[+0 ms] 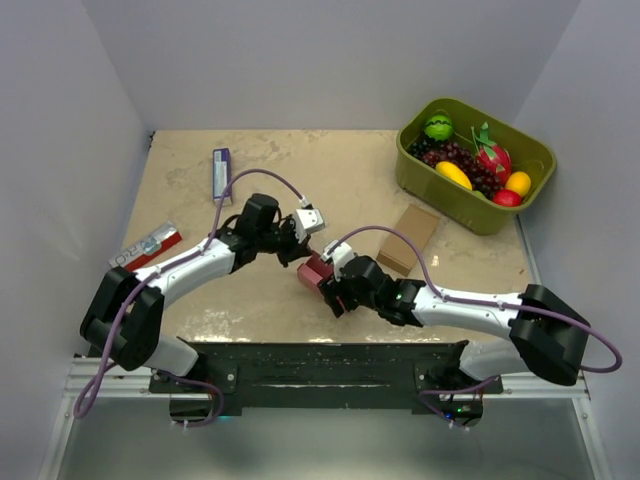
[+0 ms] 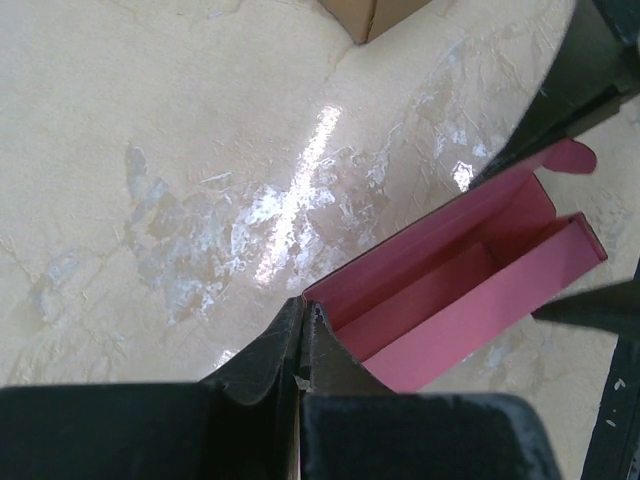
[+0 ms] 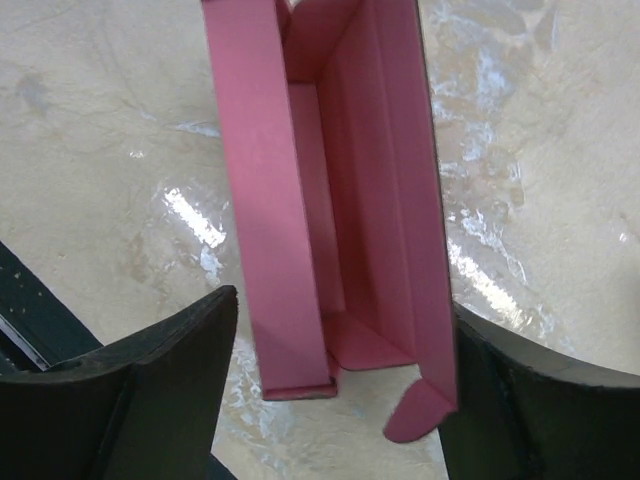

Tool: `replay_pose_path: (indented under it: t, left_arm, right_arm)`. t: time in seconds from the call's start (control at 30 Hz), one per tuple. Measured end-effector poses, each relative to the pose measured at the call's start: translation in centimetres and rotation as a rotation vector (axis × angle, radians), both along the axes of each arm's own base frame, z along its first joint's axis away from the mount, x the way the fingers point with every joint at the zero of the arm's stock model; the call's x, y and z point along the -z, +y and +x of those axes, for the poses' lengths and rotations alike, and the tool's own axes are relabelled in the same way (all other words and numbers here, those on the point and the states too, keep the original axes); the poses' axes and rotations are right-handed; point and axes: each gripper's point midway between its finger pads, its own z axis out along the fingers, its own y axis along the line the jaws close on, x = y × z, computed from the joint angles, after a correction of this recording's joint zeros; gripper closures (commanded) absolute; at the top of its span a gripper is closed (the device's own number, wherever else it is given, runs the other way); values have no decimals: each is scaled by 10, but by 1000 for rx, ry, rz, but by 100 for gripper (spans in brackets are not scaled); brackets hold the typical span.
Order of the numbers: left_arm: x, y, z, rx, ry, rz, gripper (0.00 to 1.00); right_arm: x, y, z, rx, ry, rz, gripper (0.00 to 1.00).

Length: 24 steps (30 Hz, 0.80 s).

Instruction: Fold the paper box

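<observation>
The paper box [image 1: 315, 270] is a pink-red card sleeve, partly formed and open on one long side, held just above the table's middle. My left gripper [image 1: 298, 250] is shut on one corner edge of the paper box [image 2: 470, 280], its fingertips [image 2: 303, 312] pinched together on the card. My right gripper [image 3: 340, 350] is open and straddles the other end of the paper box [image 3: 360, 180]. Its right finger [image 3: 520, 400] lies against the outer wall by a rounded tab. A gap separates its left finger [image 3: 170, 370] from the card.
A green bin [image 1: 440, 195] of toy fruit stands at the back right. A brown cardboard box [image 1: 410, 238] lies flat just beyond my right arm. A red-and-white packet [image 1: 147, 245] lies at the left, a purple-and-white packet [image 1: 221, 175] at the back left. Walls close three sides.
</observation>
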Motion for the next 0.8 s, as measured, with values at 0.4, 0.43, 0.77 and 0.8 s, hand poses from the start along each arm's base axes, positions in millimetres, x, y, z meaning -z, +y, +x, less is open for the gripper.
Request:
replay_pose_path:
  t: [0.4,0.43,0.77,0.8]
  left_arm:
    - [-2,2,1,-39,33,-11,81]
    - [-1,3,-1,-45,43,-9,73]
    - [-12,6,-4,-78,77,-14,50]
    - [-14,6,-4,-81,71,-16,50]
  right_arm:
    - [-2,-3,3,42,-16,2,78]
    - [-2,-3,3,42,-16,2,78]
    - [-1,-1,-2,4,-6,-5,78]
    - [-2,-1,-2,0,-5,-6,78]
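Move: The paper box lies between the hands. Its middle is about 4 cm back, 3 cm to the right and 3 cm below the left fingertips, which are shut at its outer-left corner. From the right hand, whose wide-open fingers straddle the nearer end, it is some 4 cm ahead, 3 cm left, roughly level. The brown box lies about 13 cm ahead and 18 cm right of the right hand. The purple box is some 20 cm ahead and 21 cm left of the left hand. Close the right fingers from about three-quarters to a third open across the end of the paper box, pinching its two long walls towards each other, and hold there with a rising grip while the hand stays in place. Keep the left fingertips shut at the outer corner meanwhile, then spread them about halfway to free the corner and lift them about 1 cm. ##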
